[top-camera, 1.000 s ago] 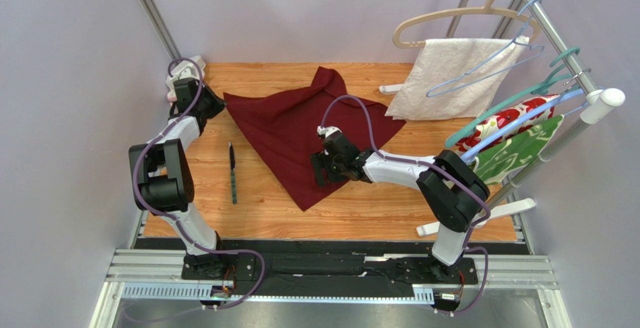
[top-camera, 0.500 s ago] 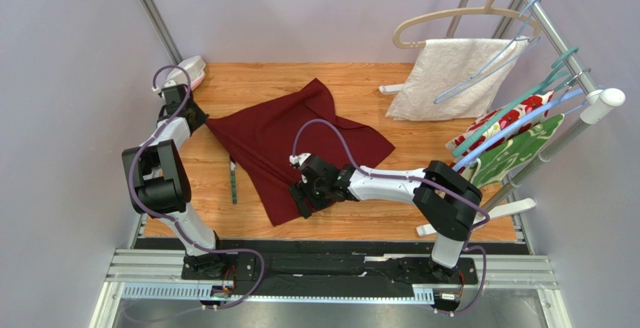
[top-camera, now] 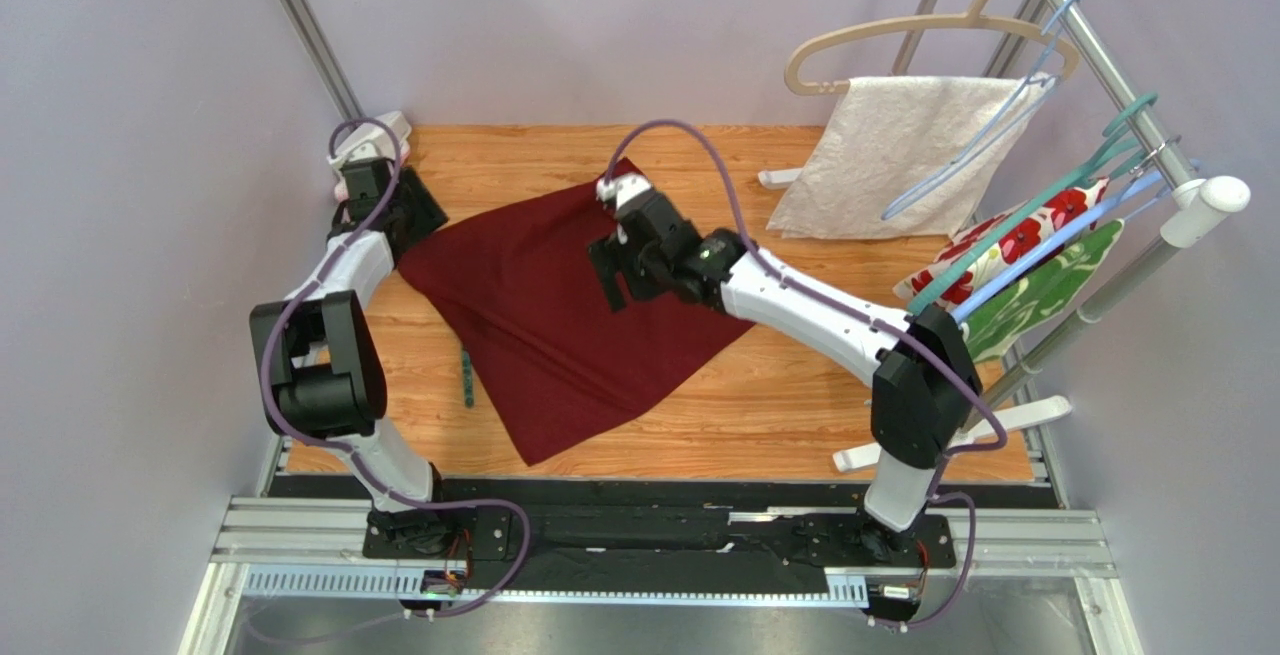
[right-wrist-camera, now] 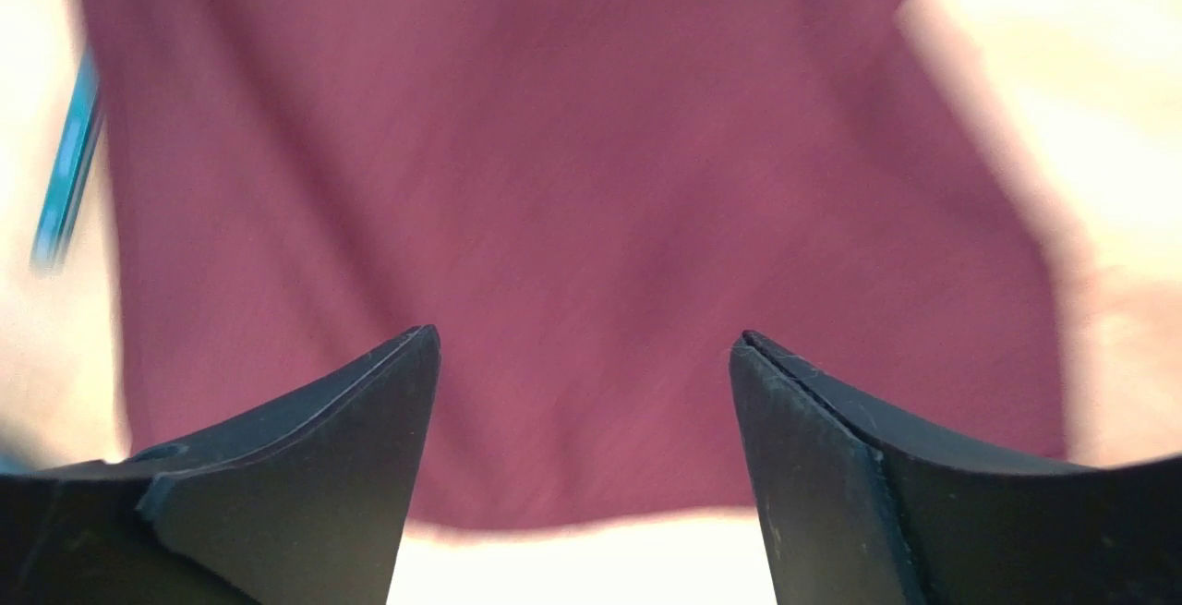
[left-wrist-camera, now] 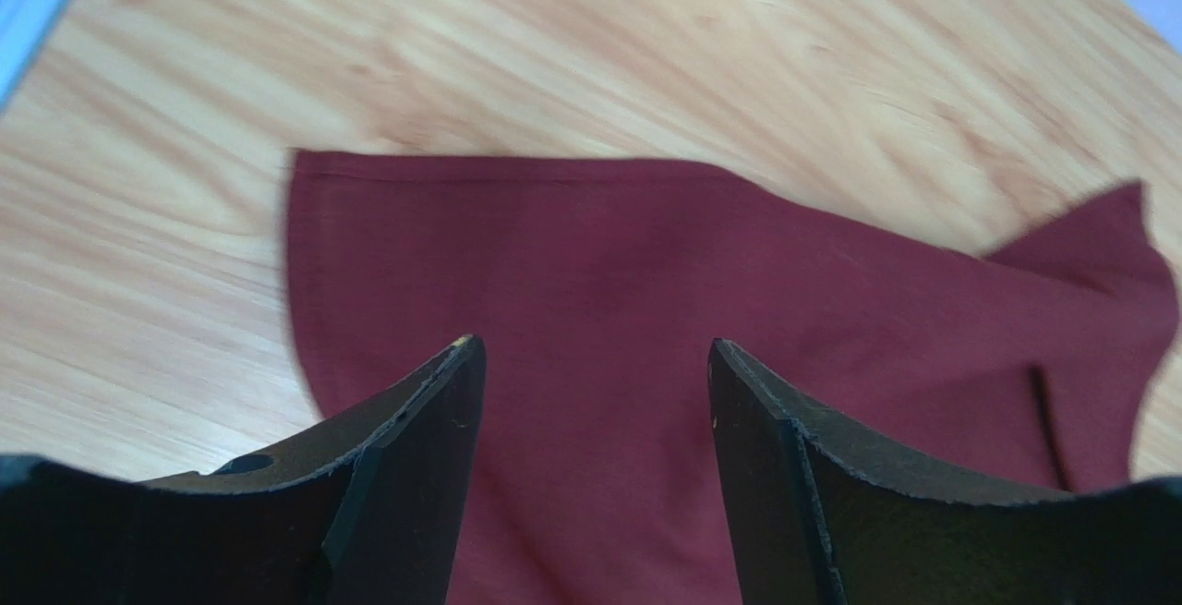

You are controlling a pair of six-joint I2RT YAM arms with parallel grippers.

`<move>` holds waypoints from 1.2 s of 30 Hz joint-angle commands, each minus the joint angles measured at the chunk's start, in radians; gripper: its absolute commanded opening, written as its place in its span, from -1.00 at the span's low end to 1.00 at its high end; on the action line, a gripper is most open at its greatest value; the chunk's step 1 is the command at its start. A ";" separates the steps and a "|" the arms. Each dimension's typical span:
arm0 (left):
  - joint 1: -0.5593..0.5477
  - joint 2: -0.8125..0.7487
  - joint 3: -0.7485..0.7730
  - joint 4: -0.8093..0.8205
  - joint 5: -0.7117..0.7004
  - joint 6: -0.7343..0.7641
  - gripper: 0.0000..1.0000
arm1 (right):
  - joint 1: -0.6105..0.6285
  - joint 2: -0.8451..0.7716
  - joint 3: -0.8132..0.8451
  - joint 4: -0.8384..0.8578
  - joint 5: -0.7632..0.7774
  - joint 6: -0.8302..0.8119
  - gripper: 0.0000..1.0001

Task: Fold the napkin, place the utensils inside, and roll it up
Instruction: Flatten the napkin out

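Note:
The dark red napkin lies spread flat on the wooden table, one corner pointing to the near edge. My left gripper is open and empty just above the napkin's left corner. My right gripper is open and empty above the napkin's far edge. A short end of the teal-green utensil sticks out from under the napkin's left edge; it also shows in the right wrist view. The silvery utensil is hidden.
A white textured towel hangs on a hanger at the back right. Red and green floral cloths hang on a rack whose white feet rest on the table's right side. A pale object sits in the far left corner.
The napkin slid left and toward the near edge, opened out flatter, and now covers most of the utensils. My right gripper moved from its near part up to its far edge.

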 commanded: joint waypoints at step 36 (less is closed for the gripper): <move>-0.703 -0.086 -0.553 0.525 0.172 -0.368 0.34 | -0.429 0.895 0.970 0.112 -0.139 0.009 0.14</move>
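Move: The napkin's far corner is about 34 cm ahead of the right hand, dead in line with it and some 14 cm lower; its right corner is level and 22 cm to the right, and the knife's handle is 11 cm back and 25 cm left. From the left hand, the napkin's middle lies about 9 cm back, 28 cm right and 11 cm down; its left corner is level and 5 cm left, the knife's handle 23 cm back and 7 cm right. Rightward in a low arc, the left hand leaves the napkin's left corner with fingers still open, travelling some 30 cm right and 14 cm back to low over the napkin's middle, turning clockwise. The right hand reaches about 30 cm forward, soon sinking 10 cm below its start, to the edge near the far corner, its open fingers narrowing partway without pinching cloth. ##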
